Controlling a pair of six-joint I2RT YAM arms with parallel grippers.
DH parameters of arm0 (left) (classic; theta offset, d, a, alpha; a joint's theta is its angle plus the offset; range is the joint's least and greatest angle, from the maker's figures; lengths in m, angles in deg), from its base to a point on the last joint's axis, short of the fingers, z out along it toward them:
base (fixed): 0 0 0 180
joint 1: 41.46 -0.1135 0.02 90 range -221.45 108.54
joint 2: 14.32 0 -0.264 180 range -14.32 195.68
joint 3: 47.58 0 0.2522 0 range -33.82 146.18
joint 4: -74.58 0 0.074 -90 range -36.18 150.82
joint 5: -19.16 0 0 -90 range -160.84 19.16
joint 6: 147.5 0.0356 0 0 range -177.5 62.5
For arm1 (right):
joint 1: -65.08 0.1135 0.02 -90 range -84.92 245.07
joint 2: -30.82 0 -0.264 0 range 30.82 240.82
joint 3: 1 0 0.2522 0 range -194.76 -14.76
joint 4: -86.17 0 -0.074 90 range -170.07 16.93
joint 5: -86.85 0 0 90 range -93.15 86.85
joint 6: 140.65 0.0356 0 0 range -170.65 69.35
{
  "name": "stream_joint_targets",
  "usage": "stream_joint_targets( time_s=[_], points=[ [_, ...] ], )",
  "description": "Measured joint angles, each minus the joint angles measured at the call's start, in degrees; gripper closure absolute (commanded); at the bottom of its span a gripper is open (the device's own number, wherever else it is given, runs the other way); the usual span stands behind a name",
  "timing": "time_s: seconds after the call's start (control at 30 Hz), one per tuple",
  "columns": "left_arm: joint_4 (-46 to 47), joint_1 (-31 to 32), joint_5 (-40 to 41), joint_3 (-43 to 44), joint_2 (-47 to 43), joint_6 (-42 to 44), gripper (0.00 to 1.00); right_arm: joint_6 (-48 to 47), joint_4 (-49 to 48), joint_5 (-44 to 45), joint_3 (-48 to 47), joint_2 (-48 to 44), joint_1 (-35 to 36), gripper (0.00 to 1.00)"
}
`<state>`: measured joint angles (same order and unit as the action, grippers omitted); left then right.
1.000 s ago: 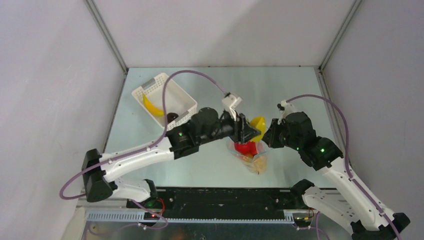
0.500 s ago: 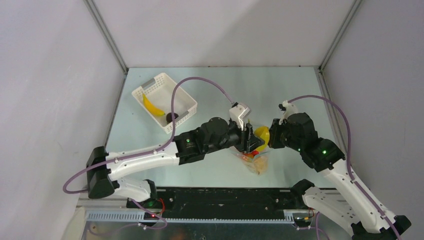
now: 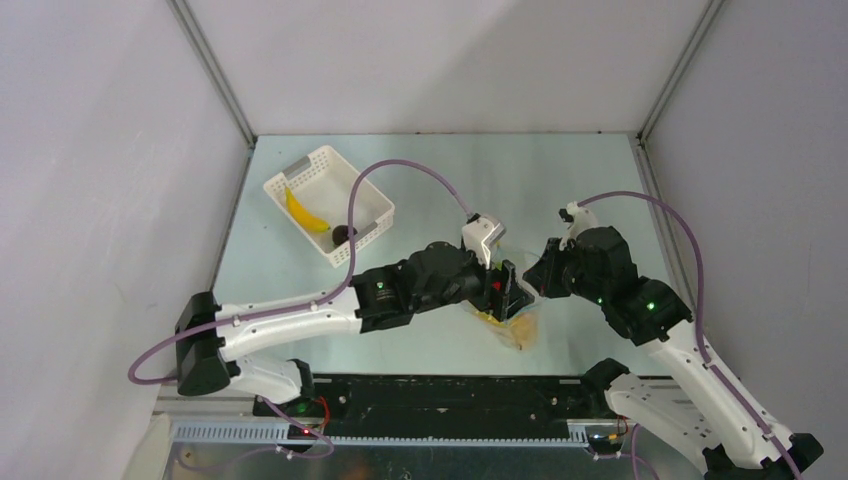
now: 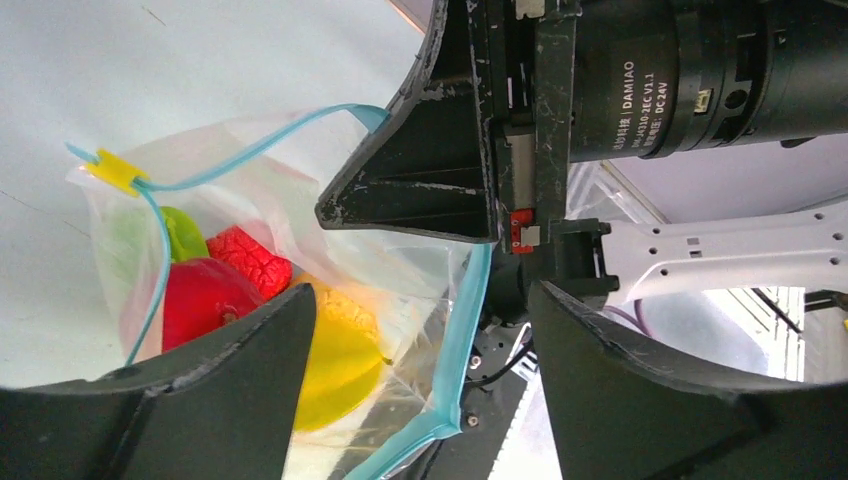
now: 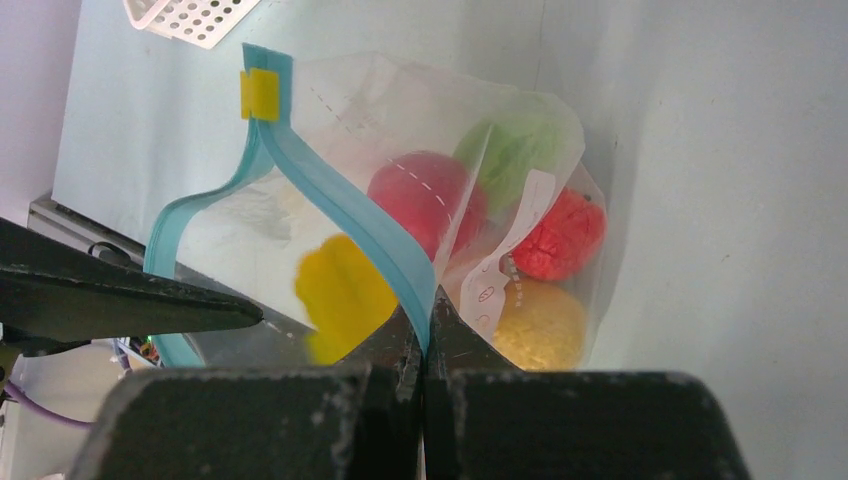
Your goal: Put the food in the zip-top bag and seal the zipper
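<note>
The clear zip-top bag (image 3: pixel 517 328) lies between both arms with its mouth held open. My right gripper (image 5: pixel 425 320) is shut on the light blue zipper (image 5: pixel 340 205) on one side of the mouth. My left gripper (image 4: pixel 420 300) stands open right at the mouth, with nothing between its fingers. Inside the bag lie a yellow food piece (image 4: pixel 335 370), a smooth red one (image 4: pixel 200 300), a bumpy red one (image 4: pixel 250 255), a green one (image 5: pixel 520 150) and an orange-yellow one (image 5: pixel 545 320). A yellow slider (image 4: pixel 113 170) sits at the zipper's far end.
A white slotted basket (image 3: pixel 375 205) stands at the back left, holding a banana (image 3: pixel 305 212) and a dark purple piece (image 3: pixel 343 234). The black rail of the arm bases (image 3: pixel 450 395) runs just in front of the bag.
My left gripper moved right and down to the bag mouth with the yellow piece and opened. The piece now lies inside the bag. The right gripper kept its hold.
</note>
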<state>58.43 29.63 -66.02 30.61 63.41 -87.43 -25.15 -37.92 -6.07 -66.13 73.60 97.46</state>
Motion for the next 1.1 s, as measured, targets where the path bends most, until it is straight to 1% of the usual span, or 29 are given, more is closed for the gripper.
stream_joint_targets(
  time_s=[0.03,0.07,0.1,0.17,0.5,0.63,0.77,0.8,0.87,0.97,1.07,1.1],
  points=[
    [-0.1,0.1,-0.1,0.0,0.0,-0.1,0.09,0.1,0.0,0.0,0.0,0.0,0.0,1.0],
    [-0.3,0.2,-0.2,0.0,-0.2,-0.1,0.07,0.2,0.0,0.0,0.0,0.0,0.0,1.0],
    [-0.4,0.2,-0.3,0.0,-0.4,0.1,0.03,0.3,0.0,-0.1,0.0,0.0,0.0,1.0],
    [-0.5,0.3,-0.5,0.0,-1.0,0.0,0.01,0.4,0.0,-0.2,0.0,0.0,0.0,1.0],
    [-1.6,0.5,0.1,0.0,-6.4,0.0,0.0,0.7,0.0,-0.2,0.0,-0.4,0.0,1.0],
    [-4.5,0.6,4.8,0.0,-10.2,0.0,0.0,0.9,0.1,-0.4,0.0,-0.5,0.0,1.0],
    [-10.6,-0.5,13.1,0.5,-14.2,-0.3,0.0,1.3,0.5,-0.6,0.0,-0.7,0.0,1.0],
    [-12.4,-1.5,14.4,0.7,-15.0,-0.7,0.0,1.5,0.6,-0.6,0.0,-0.9,0.0,1.0],
    [-15.6,-5.6,16.4,0.9,-16.3,-1.4,0.0,1.7,0.9,-0.6,0.0,-1.3,0.0,1.0],
    [-20.8,-15.2,17.9,1.2,-16.7,-3.6,0.0,1.9,1.1,-0.6,0.0,-2.0,0.0,1.0],
    [-27.2,-25.5,18.2,2.6,-15.0,-6.0,0.0,2.1,1.7,-0.6,0.0,-2.3,0.0,1.0],
    [-28.5,-27.5,18.4,3.1,-14.4,-6.3,0.0,2.4,1.9,-0.7,0.0,-2.5,0.0,1.0]
  ],
)
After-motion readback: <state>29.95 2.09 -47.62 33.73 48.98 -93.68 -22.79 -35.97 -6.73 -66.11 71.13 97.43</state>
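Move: The white basket is the left hand's goal, centred about 39 cm ahead, 37 cm to its left and 23 cm below. In it the dark fruit lies some 32 cm ahead and 34 cm left, the banana about 38 cm ahead and 42 cm left. The bag sits roughly 7 cm ahead, level sideways and 15 cm under. From the right hand, the basket is about 35 cm ahead, 40 cm left and 18 cm below. Rising first about 4 cm from the bag's mouth while its already parting fingers open fully, the left hand then sweeps left and forward, faster and faster, roughly 26 cm across towards the basket. It turns some 45 degrees counter-clockwise and sinks a little at the end. The right fingers stay shut, still pinching the bag's rim. ##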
